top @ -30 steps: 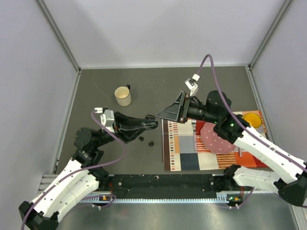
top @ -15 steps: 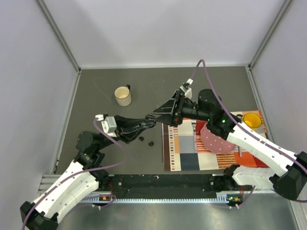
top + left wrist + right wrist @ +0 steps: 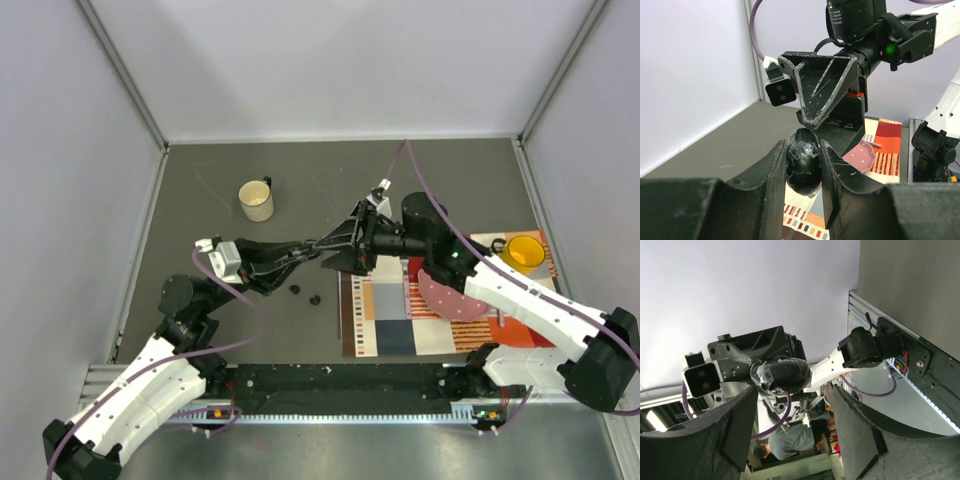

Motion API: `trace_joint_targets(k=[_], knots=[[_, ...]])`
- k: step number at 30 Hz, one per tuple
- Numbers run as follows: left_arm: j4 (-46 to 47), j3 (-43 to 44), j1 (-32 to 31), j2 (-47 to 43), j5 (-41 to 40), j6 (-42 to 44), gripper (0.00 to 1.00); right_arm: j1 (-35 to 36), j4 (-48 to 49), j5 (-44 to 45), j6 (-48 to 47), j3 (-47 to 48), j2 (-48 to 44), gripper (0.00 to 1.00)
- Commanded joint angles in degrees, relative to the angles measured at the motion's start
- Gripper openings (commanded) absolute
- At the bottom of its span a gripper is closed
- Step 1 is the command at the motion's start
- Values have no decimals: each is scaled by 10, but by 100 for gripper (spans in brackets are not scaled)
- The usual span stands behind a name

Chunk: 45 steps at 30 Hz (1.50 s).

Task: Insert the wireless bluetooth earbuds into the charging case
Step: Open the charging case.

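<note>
My left gripper [image 3: 300,250] is raised above the table and shut on a black oval charging case [image 3: 804,162] with clear tape on it. The right gripper [image 3: 338,250] faces it from the right, open, its fingers [image 3: 822,97] right at the case's far end. In the right wrist view the case [image 3: 785,374] sits just ahead of the gap between the spread jaws of the right gripper [image 3: 795,425]. Two tiny black earbuds [image 3: 294,290] [image 3: 314,299] lie on the grey table below the left gripper [image 3: 803,152].
A cream mug [image 3: 257,200] stands at the back left. A patterned placemat [image 3: 385,320] lies to the right with a pink plate [image 3: 445,292] and a yellow cup [image 3: 523,250] on it. Grey walls enclose the table.
The right gripper has swung left to meet the left gripper and its jaws narrowed a little. The left gripper, still holding the case, stayed nearly in place.
</note>
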Motion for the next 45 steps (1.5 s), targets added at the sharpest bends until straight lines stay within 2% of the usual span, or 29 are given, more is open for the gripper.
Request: trace_joint_targets(k=[1,7,14,25,29,30,31,32,33,34,37,39,41,43,44,45], knots=[[49,-2,1,-2,-10,4,0,4,99,-30,42,-14,11,61],[68,-4,-1,9,-6,-14,0,4,166,-31,77,-37,22,60],[82,-9,-5,13,-6,-26,0,4,183,-7,75,-38,17,55],[85,-12,-8,14,-10,-37,0,4,219,-12,81,-46,19,33],[83,-14,-8,17,-20,-45,2,4,237,-14,84,-52,18,10],[83,-14,-8,18,-23,-48,4,4,241,-14,87,-54,18,6],[81,-14,-8,17,-24,-49,14,3,245,-14,87,-57,18,2],[78,-14,-8,16,-27,-51,16,4,247,-14,89,-58,18,0],[75,-14,-9,16,-28,-52,18,4,249,-14,90,-58,18,0],[73,-13,-8,14,-30,-52,27,4,250,-14,91,-59,18,0],[63,-12,-9,11,-33,-49,42,4,256,-12,92,-61,18,0],[56,-12,-9,9,-38,-47,46,4,256,-9,93,-63,16,0],[54,-14,-9,6,-40,-45,55,4,257,-8,94,-64,16,0],[53,-15,-9,3,-45,-45,60,4,257,-7,94,-65,15,0],[53,-16,-9,2,-44,-45,69,4,257,-7,95,-64,16,0],[52,-16,-9,1,-44,-44,74,3,258,-7,96,-65,16,0]])
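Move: The charging case is still pinched in the left fingers, its middle about 1 cm to the right of that hand's point. From the open right fingers it lies roughly 3 cm to the left, 1 cm ahead and 2 cm above. On the table some 29 cm below the left hand, one earbud lies about 4 cm ahead and 4 cm left, another about 2 cm ahead and 1 cm right. Up and a little left and forward, about 2 cm in all, the right hand brings its fingertips around the free end of the charging case, tilting them some 10 degrees towards level, and closes to pinch it. The left hand rises about 1 cm with the case, then opens wide late on and lets go, easing slightly down beside it. ##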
